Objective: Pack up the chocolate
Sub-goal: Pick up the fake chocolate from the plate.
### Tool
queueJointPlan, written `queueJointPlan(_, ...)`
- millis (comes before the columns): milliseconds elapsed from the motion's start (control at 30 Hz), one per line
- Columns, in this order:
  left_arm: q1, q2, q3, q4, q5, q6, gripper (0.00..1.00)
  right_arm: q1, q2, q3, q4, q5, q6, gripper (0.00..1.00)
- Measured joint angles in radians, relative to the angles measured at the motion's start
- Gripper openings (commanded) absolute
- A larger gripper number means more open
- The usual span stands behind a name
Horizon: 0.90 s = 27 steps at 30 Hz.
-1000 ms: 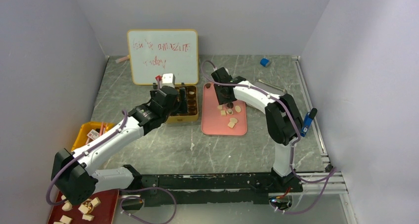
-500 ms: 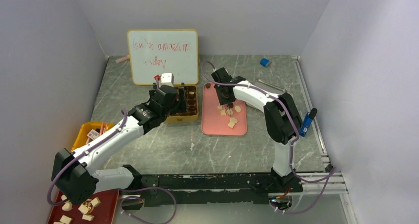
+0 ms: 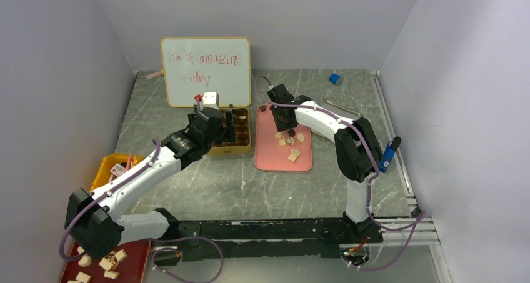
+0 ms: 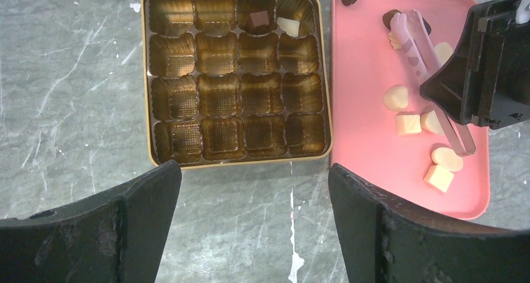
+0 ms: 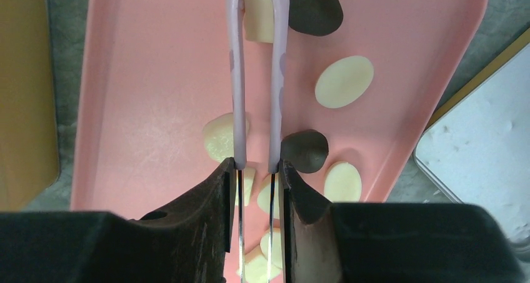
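A gold box (image 4: 237, 161) with several moulded cells holds one dark chocolate (image 4: 258, 19) and one pale piece (image 4: 288, 26) in its far row. To its right, the pink tray (image 4: 362, 108) carries loose pale and dark pieces. My right gripper (image 5: 257, 167) is shut on pink-tipped tongs (image 5: 237, 77). The tong tips pinch a pale piece (image 5: 258, 17) beside a dark chocolate (image 5: 314, 8) on the tray (image 5: 150, 77). My left gripper (image 4: 255, 177) stands open over the bare table just in front of the box, with nothing between its fingers.
A whiteboard (image 3: 205, 71) leans behind the box (image 3: 234, 148). A blue object (image 3: 335, 79) and a metal rod (image 3: 342, 108) lie at the back right. A yellow bin (image 3: 112, 170) and a red tray of pale chunks (image 3: 134, 264) sit at the near left.
The right gripper has squeezed the tongs narrower, so their tips now pinch the pale piece. The left arm has barely moved.
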Motion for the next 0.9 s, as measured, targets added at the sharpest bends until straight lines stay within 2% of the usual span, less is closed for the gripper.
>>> queueJointPlan(267,0.0,-0.026,0.0,-0.002,0.0,-0.001,0.92,0.021,-0.025,0.08,-0.038,-0.02,-0.003,0.02)
queueJointPlan(567,0.0,-0.082,-0.001,-0.012,-0.004,-0.004,0.92,0.112,-0.021,0.24,-0.077,-0.026,-0.007,0.02)
queueJointPlan(900,0.0,-0.148,-0.009,-0.052,-0.026,-0.004,0.92,0.202,0.132,0.467,-0.109,-0.045,-0.028,0.02)
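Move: The right hand holds pink tongs shut on a white chocolate some 5 cm ahead, 1 cm left and 7 cm below its grip. The chocolate box's middle is about 19 cm left, 3 cm ahead and 6 cm down; the white piece packed in its far-right cell, 13 cm left and 7 ahead. On the plate, a dark chocolate sits 3 cm right of the pinched one, level. From the left hand, the box is roughly 9 cm ahead, straight on, 18 below. Keeping the white chocolate pinched in the tong tips, the right hand lifts it clear of the plate and swings left towards the chocolate box, some 14 cm left and 9 cm up in all. The rise comes first and eases into a slight dip at the end, the wrist turning about 15 degrees counter-clockwise. The empty left hand, still open, backs off about 4 cm, mostly upward. ##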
